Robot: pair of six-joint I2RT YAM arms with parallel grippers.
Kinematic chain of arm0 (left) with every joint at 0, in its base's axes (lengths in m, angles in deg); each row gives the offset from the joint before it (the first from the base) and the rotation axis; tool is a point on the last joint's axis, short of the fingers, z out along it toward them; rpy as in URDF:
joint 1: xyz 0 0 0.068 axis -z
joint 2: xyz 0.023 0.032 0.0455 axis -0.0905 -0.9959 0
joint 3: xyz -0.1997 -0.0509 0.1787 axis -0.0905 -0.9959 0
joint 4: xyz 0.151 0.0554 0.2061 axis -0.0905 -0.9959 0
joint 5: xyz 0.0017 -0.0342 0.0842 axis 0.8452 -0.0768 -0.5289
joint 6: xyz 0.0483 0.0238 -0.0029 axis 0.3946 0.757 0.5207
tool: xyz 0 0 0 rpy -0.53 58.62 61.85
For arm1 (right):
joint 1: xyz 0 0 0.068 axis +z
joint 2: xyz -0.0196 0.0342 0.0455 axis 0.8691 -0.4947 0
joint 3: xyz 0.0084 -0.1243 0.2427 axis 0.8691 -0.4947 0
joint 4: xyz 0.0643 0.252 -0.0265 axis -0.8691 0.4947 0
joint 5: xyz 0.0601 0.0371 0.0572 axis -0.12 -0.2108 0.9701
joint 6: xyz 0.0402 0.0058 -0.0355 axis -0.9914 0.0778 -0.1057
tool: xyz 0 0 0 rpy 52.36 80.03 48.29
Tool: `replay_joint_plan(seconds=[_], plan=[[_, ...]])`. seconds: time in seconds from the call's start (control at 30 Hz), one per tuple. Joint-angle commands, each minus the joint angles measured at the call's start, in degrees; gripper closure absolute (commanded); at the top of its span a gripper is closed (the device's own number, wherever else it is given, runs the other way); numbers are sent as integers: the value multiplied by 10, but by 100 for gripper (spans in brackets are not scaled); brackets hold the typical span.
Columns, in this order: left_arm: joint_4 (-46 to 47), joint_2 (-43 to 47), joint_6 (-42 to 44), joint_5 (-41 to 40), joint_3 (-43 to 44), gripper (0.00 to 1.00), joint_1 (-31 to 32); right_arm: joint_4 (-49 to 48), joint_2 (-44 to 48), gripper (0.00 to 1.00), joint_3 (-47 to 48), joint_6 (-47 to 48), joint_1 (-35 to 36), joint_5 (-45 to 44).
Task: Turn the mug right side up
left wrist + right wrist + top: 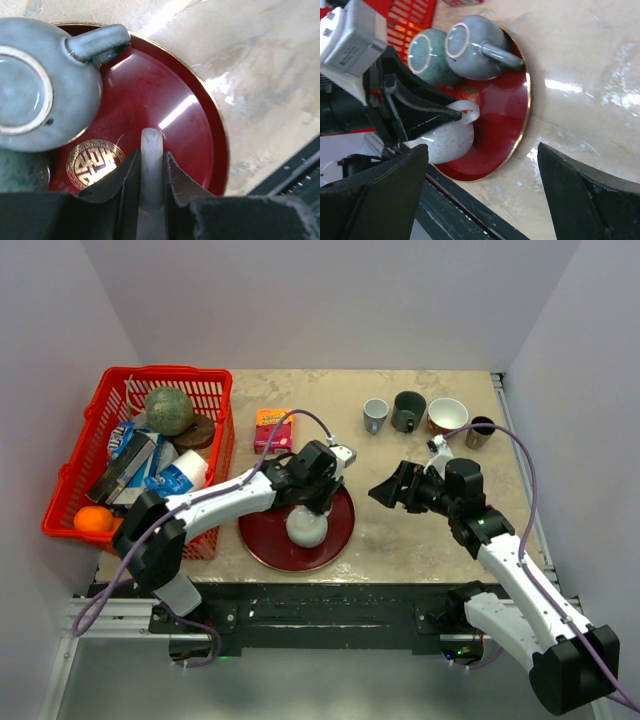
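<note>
A white speckled mug (306,528) is held above the red plate (345,530) near the table's front edge, its rounded body up and its mouth hidden. My left gripper (318,502) is shut on the mug's handle (151,165), which stands pinched between the two black fingers (125,180). From the right wrist, the white mug (445,142) and its handle (470,111) show under the left fingers (420,112). My right gripper (385,490) hangs open to the right of the plate, with nothing between its fingers (570,190).
A grey-blue mug (475,47) and a teal mug (427,57) stand bottom-up on the same plate. A red basket (215,380) of goods is at the left, a pink box (271,428) behind the plate, and several cups (408,411) line the back right.
</note>
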Motion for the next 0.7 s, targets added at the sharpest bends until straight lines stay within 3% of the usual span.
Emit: replay_joint_plan(seconds=[0.0, 0.23, 0.5, 0.67], plan=[[46, 92, -14, 51, -15, 100, -2, -93, -1, 7, -3, -22, 1, 66], [87, 180, 8, 118, -43, 100, -2, -154, -17, 7, 2, -27, 2, 130], [103, 220, -5, 187, 8, 100, -2, -327, -1, 6, -13, -63, 5, 268], [126, 237, -11, 189, 33, 100, -1, -292, -11, 5, 15, -63, 9, 250]])
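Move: The white mug hangs by its handle in the left fingers, its middle about 5 cm behind that hand and 3 cm to its left, slightly below it. The open right gripper is some 14 cm to the left hand's right, 5 cm farther out and 8 cm higher. From the right hand, the white mug lies about 17 cm left, 9 cm back and 12 cm below, with the blue-grey mug 16 cm left, 2 cm ahead and 12 cm below. The white mug, still pinched by its handle, is carried up from the tray about 13 cm and a little back by the left hand, which swings its fingertips some 25 degrees towards the robot's right. The right hand, fingers staying wide open and touching nothing, rises about 9 cm and closes in leftward on the mug, wrist turning counter-clockwise and tipping up towards level. ##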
